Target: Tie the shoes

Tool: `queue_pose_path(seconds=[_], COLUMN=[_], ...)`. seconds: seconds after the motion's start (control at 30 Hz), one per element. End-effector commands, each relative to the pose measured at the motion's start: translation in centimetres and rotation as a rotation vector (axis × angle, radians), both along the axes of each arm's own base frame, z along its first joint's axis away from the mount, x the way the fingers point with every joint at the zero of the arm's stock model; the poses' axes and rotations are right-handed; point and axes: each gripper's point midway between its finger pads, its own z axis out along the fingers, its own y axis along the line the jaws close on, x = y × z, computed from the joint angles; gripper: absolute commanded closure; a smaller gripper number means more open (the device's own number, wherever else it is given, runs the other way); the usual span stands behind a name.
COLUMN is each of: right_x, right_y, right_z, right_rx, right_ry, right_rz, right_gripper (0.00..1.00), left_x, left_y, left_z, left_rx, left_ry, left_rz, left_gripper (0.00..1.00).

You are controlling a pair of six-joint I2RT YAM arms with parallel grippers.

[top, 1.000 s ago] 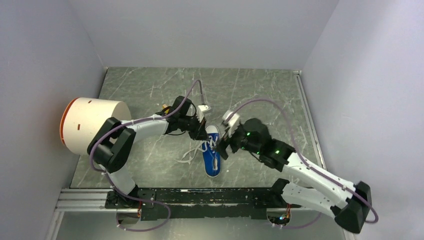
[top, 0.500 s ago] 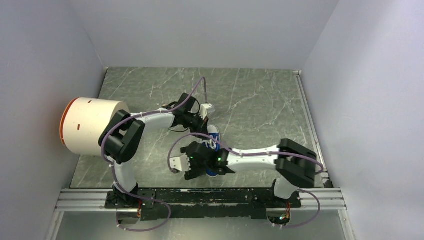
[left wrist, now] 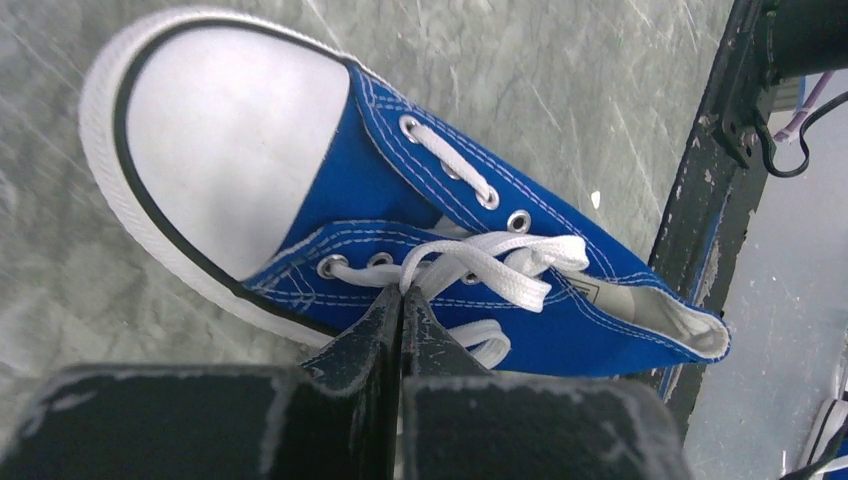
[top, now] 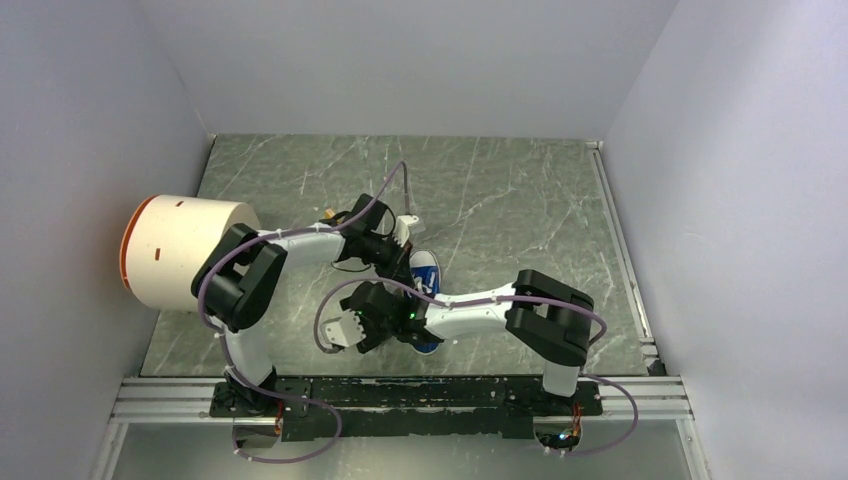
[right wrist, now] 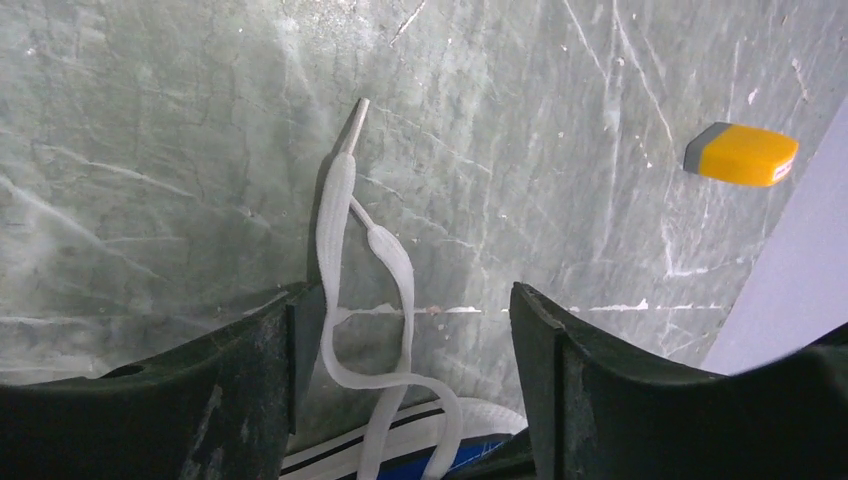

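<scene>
The blue sneaker (left wrist: 440, 200) with a white toe cap lies on the table, its heel toward the near rail; the top view shows it as the shoe (top: 427, 272) half hidden under the right arm. My left gripper (left wrist: 402, 297) is shut at the eyelets, pinching a white lace (left wrist: 520, 255) that comes out from its tips. It is seen from above as the left gripper (top: 402, 260). My right gripper (right wrist: 410, 300) is open just left of the shoe. A loose lace end (right wrist: 335, 220) lies on the table between its fingers, nearer the left one. That right gripper (top: 352, 328) sits near the front edge.
A small yellow block (right wrist: 740, 155) lies on the table just behind the left arm's wrist. A large white cylinder with an orange rim (top: 180, 250) lies at the left. The black rail (top: 420, 392) runs along the near edge. The right arm (top: 480, 300) crosses over the shoe.
The right arm has swung from the shoe's right side across to its left front, and its jaws have narrowed somewhat. The left gripper has stayed shut at the laces.
</scene>
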Motion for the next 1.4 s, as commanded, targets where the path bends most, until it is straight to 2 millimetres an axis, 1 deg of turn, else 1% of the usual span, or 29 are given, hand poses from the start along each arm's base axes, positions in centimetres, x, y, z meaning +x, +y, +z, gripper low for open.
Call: queue_pose_path(seconds=[0.0, 0.03, 0.1, 0.17, 0.2, 0.23, 0.3, 0.37, 0.4, 0.43, 0.47, 0.5, 0.57, 0.6, 0.73, 0.87, 0.93, 1.0, 1.07, 1.17, 1.2, 1.27, 1.33, 1.37], right_x=[-0.7, -1.1, -1.9, -2.6, -3.0, -3.3, -3.7, -3.9, -4.0, -4.7, -5.2, -5.6, -6.4, -6.2, -4.8, -3.8, -3.8, -4.3, -4.8, -4.8, -4.7, -4.3, -4.2, -4.0], right_y=[-2.7, -2.9, -3.1, -2.9, -2.7, -2.5, -2.4, -2.5, -2.5, -2.4, -2.5, -2.6, -3.2, -3.8, -6.8, -9.3, -10.0, -10.4, -11.0, -12.5, -12.9, -13.4, -14.0, -14.3], right_z=[-3.6, -3.8, -4.5, -4.7, -4.6, -4.4, -3.8, -2.5, -1.5, 0.0, 0.5, 2.1, 3.8, 4.3, 5.5, 7.3, 8.4, 9.1, 9.4, 9.1, 9.3, 10.0, 10.0, 10.0], right_rx=[-0.154, -0.159, -0.177, -0.182, -0.173, -0.162, -0.126, -0.063, -0.017, 0.038, 0.064, 0.116, 0.185, 0.215, 0.267, 0.346, 0.393, 0.405, 0.405, 0.413, 0.426, 0.469, 0.454, 0.458], right_ry=[0.056, 0.079, 0.135, 0.188, 0.218, 0.247, 0.305, 0.375, 0.414, 0.467, 0.512, 0.547, 0.627, 0.644, 0.681, 0.79, 0.869, 0.945, 1.033, 1.148, 1.17, 1.228, 1.276, 1.325], right_rz=[0.022, 0.031, 0.044, 0.047, 0.049, 0.045, 0.017, -0.008, -0.023, -0.015, -0.013, -0.009, -0.008, -0.039, -0.149, -0.18, -0.181, -0.185, -0.213, -0.352, -0.387, -0.532, -0.658, -0.749], right_gripper=[0.31, 0.36, 0.6, 0.8, 0.92, 1.0, 1.0, 1.0, 1.0, 1.0, 1.0, 1.0, 1.0, 1.0, 1.0, 1.0, 1.0, 1.0, 1.0, 1.0, 1.0, 1.0, 1.0, 1.0], left_x=[0.1, 0.2, 0.5, 0.5, 0.6, 0.6, 0.6, 0.7, 0.8, 0.9, 1.0, 1.0, 1.1, 1.2, 1.3, 1.2, 0.9, 0.7, 0.6, 0.5, 0.4, 0.2, 0.3, 0.5], left_y=[-0.1, 0.0, 0.1, 0.1, -0.1, -0.2, -0.3, -0.3, -0.3, -0.3, -0.3, -0.3, -0.6, -0.8, -1.2, -1.2, -0.9, -0.7, -0.6, -0.4, -0.3, -0.1, -0.2, -0.2], left_z=[1.5, 1.3, 1.0, 0.9, 0.9, 1.1, 1.1, 1.1, 1.2, 1.2, 1.2, 1.4, 1.7, 1.9, 3.0, 3.9, 4.2, 4.5, 4.9, 5.1, 5.1, 5.1, 5.6, 5.9], left_rx=[-0.048, -0.038, -0.019, -0.014, -0.023, -0.032, -0.041, -0.04, -0.035, -0.028, -0.025, -0.028, -0.048, -0.056, -0.097, -0.109, -0.104, -0.102, -0.105, -0.104, -0.101, -0.094, -0.107, -0.11], left_ry=[-0.04, -0.05, -0.055, -0.043, -0.04, -0.039, -0.039, -0.044, -0.046, -0.046, -0.045, -0.044, -0.044, -0.04, -0.029, -0.039, -0.041, -0.043, -0.045, -0.05, -0.043, -0.019, -0.019, -0.029], left_rz=[0.003, 0.001, -0.001, -0.001, 0.0, 0.001, 0.004, 0.004, 0.005, 0.003, 0.003, 0.003, 0.009, 0.018, 0.055, 0.056, 0.058, 0.063, 0.07, 0.092, 0.102, 0.128, 0.144, 0.152], left_gripper=[0.95, 0.95, 0.95, 0.95, 0.95, 0.95, 0.95, 0.95, 0.95, 0.95, 0.95, 0.95, 0.95, 0.95, 0.95, 0.95, 0.95, 0.95, 0.95, 0.95, 0.95, 0.95, 0.95, 0.95])
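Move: The lace end to be pinched lies between the open right fingers, about 2 cm below them and 1 cm nearer the base; the other lace end lies about 3 cm back, equally low. The blue shoe's middle is some 9 cm to the right, level fore and aft. From the left hand, already pinching lace over the shoe, the target lace end is about 7 cm back, 6 cm left and 4 cm lower. Dipping to pinch the lace end, the right hand lifts it 13 cm rightward over the shoe; left hand rises. ##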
